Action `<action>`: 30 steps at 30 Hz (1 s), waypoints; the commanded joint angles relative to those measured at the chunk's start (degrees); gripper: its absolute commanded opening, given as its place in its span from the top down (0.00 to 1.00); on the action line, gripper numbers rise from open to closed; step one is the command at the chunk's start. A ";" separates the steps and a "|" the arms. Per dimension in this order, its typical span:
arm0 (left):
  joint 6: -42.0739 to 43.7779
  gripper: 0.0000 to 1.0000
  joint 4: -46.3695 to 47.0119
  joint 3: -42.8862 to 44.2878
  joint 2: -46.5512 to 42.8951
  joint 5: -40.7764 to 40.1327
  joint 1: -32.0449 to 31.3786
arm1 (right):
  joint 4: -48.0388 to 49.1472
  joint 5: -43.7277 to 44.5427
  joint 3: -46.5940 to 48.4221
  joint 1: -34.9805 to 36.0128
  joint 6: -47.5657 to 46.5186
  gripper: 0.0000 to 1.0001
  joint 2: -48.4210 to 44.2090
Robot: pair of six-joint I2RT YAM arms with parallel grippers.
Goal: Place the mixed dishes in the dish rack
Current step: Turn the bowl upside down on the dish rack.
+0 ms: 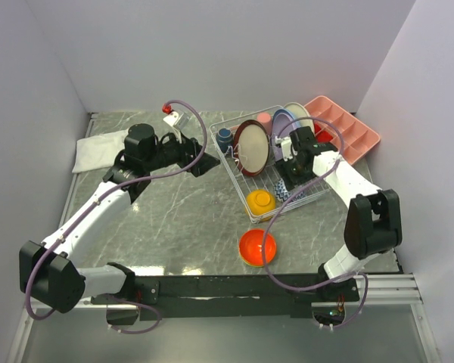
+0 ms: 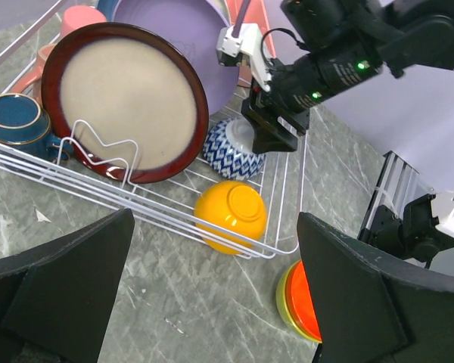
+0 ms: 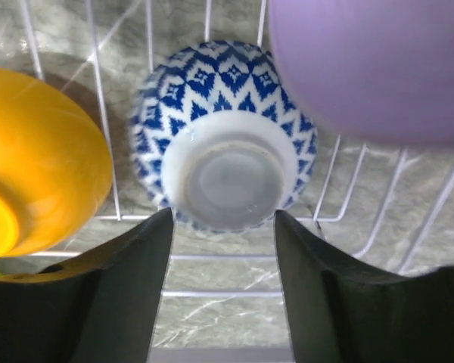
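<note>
The white wire dish rack (image 1: 238,175) holds a dark-red-rimmed plate (image 1: 251,147) and a lavender plate (image 1: 293,119) on edge, a navy cup (image 1: 225,138), a pink cup (image 1: 264,119), a yellow bowl (image 1: 260,201) and an upturned blue-patterned bowl (image 3: 227,144). My right gripper (image 3: 223,227) hangs open inside the rack, its fingertips at the near side of that bowl's foot. A red-orange bowl (image 1: 256,246) nested in a lime bowl (image 2: 281,302) sits on the table in front of the rack. My left gripper (image 2: 227,302) stands wide open over bare table left of the rack, holding nothing.
A pink compartment tray (image 1: 346,130) lies behind the rack at the right. A white folded cloth (image 1: 98,150) lies at the back left. Grey walls close in the table on three sides. The right arm (image 2: 325,68) reaches over the rack's right end.
</note>
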 commanded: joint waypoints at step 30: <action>1.52 0.04 0.21 2.35 1.05 1.38 0.89 | 6.15 7.17 0.58 -3.06 -7.41 1.00 3.74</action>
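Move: The blue-patterned bowl, already foot up on the rack, is beside the right fingers: its middle is some 4 cm left, 2 cm ahead and 3 cm below. The yellow bowl is about 10 cm left and 4 cm back. Of the plates standing beyond, the purple one is roughly 12 cm ahead and 3 left, the brown-rimmed one 11 ahead and 13 left. From the left hand the blue-patterned bowl lies about 21 cm right, 5 ahead, 23 below. The half-open right fingers, still at the blue-patterned bowl's right side, come free of it. First the hand dips about 1.5 cm, tilting slightly, then rises 2 cm, moves right away from the bowl by some 4 cm and sinks 2 cm again, rolling back about 15 degrees as the fingers shut empty. ##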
